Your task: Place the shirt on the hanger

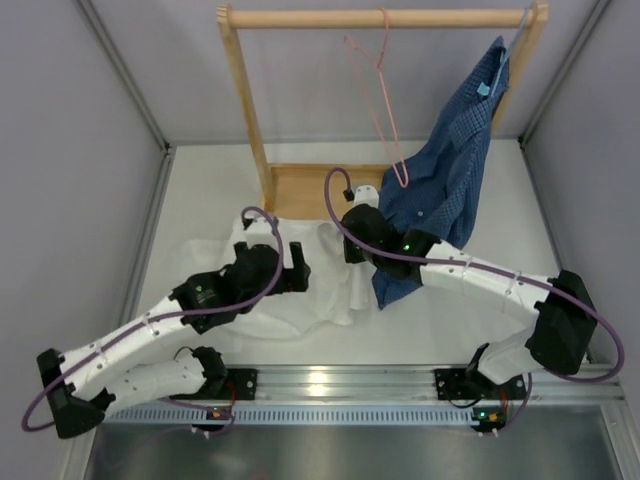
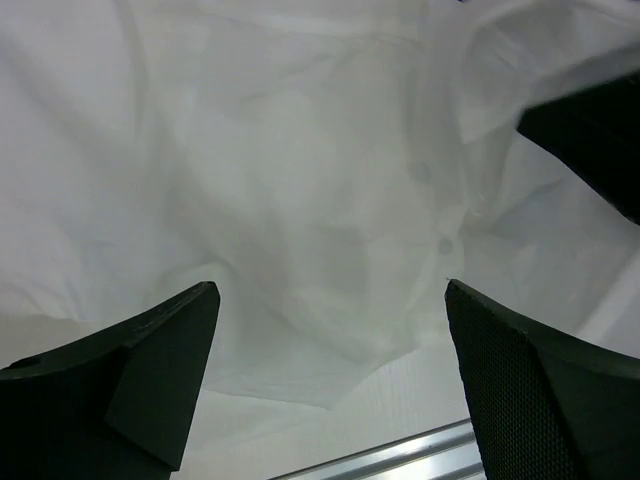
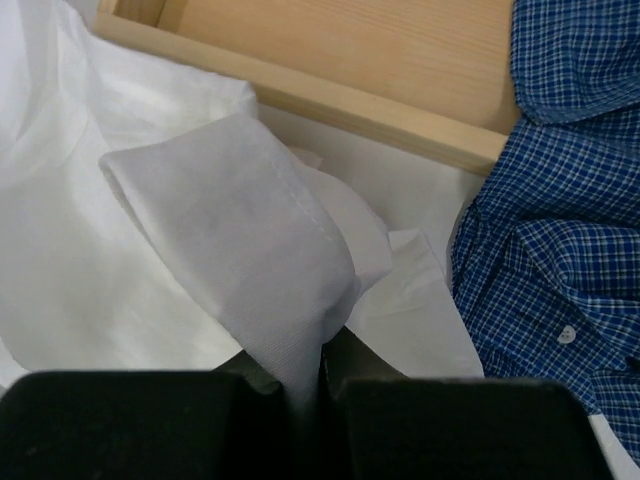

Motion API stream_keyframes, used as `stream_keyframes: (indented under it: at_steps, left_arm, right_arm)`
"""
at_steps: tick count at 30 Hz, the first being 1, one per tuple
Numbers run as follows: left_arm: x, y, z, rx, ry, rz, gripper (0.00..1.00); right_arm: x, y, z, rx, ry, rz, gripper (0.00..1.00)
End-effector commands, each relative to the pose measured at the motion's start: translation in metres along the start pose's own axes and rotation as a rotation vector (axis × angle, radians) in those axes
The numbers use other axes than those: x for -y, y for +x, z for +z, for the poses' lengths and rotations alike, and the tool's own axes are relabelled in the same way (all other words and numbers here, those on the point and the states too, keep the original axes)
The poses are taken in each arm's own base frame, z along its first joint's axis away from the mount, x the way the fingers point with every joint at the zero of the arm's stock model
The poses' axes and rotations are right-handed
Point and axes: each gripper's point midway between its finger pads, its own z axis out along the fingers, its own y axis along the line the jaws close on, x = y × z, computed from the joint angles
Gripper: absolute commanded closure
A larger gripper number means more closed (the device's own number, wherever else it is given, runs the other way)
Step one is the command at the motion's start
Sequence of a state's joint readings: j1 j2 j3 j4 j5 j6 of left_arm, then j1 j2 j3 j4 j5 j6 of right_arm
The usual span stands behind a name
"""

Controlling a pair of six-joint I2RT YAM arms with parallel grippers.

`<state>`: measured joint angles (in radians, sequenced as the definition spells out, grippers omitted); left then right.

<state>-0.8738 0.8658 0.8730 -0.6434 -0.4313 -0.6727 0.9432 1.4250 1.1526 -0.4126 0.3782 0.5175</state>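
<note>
The white shirt (image 1: 325,300) lies crumpled on the table in front of the wooden rack. My left gripper (image 1: 298,278) hovers over its middle, open wide, and the left wrist view shows the shirt (image 2: 300,180) with two buttons below the gripper (image 2: 330,290) and nothing between the fingers. My right gripper (image 1: 352,245) is shut on a raised fold of the shirt (image 3: 230,230), the cloth pinched between the jaws of the gripper (image 3: 320,370). The pink hanger (image 1: 390,130) hangs empty from the rack's rod, tilted, behind the right gripper.
The wooden rack has a top rod (image 1: 300,17) and a base board (image 1: 300,188) just behind the shirt. A dark blue checked shirt (image 1: 450,180) hangs from the rod's right end, draping onto the table beside my right arm. Grey walls enclose the table.
</note>
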Motion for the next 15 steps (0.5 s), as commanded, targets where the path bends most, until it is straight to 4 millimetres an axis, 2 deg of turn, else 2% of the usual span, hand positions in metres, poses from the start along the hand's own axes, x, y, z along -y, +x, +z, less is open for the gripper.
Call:
stream_keyframes:
  at_steps: [1,2,3,5,6,7,9,10,15]
  left_arm:
    - [0.039,-0.007,0.005,0.128,0.01,-0.074,0.02]
    - [0.049,-0.008,0.006,0.146,0.028,-0.094,0.02]
    - [0.058,0.0,0.011,0.14,0.032,-0.078,0.02]
    - [0.058,0.002,0.023,0.179,-0.015,-0.102,0.02]
    - [0.057,0.003,0.028,0.189,-0.028,-0.103,0.05]
    - [0.055,0.005,0.033,0.204,-0.044,-0.11,0.18]
    - [0.068,0.003,0.043,0.229,-0.017,-0.128,0.33]
    - [0.07,0.002,0.046,0.24,-0.017,-0.13,0.36]
    - [0.071,-0.009,0.063,0.299,-0.059,-0.118,0.37]
  right_arm:
    - [-0.014,-0.012,0.003,0.004,-0.043,0.042,1.0]
    - [-0.017,-0.008,0.003,-0.002,-0.046,0.037,1.0]
    - [-0.017,-0.008,0.003,-0.002,-0.046,0.039,1.0]
    - [-0.022,-0.01,-0.001,0.011,-0.057,0.04,1.0]
    - [-0.024,-0.01,-0.003,0.017,-0.066,0.04,1.0]
    - [-0.027,-0.01,-0.005,0.02,-0.08,0.04,1.0]
    - [-0.029,-0.013,-0.011,0.037,-0.099,0.046,1.0]
    - [-0.031,-0.013,-0.013,0.038,-0.112,0.048,1.0]
    - [-0.037,-0.014,-0.026,0.057,-0.182,0.064,1.0]
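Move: The raised fold of the white shirt, beside where the right fingers already pinch it, lies about 8 cm to the left hand's right, 3 cm ahead and 4 cm below. The rack's front bar is roughly 9 cm ahead of the left hand, 4 cm right and 8 cm lower; the blue shirt's lower part is some 27 cm right and 8 cm ahead, 6 cm lower. From the right hand the fold lies about 3 cm left, level with it and 2 cm lower. The left hand sweeps 8 cm right and sinks 3 towards the fold the right keeps pinching, fingers partly closing. ##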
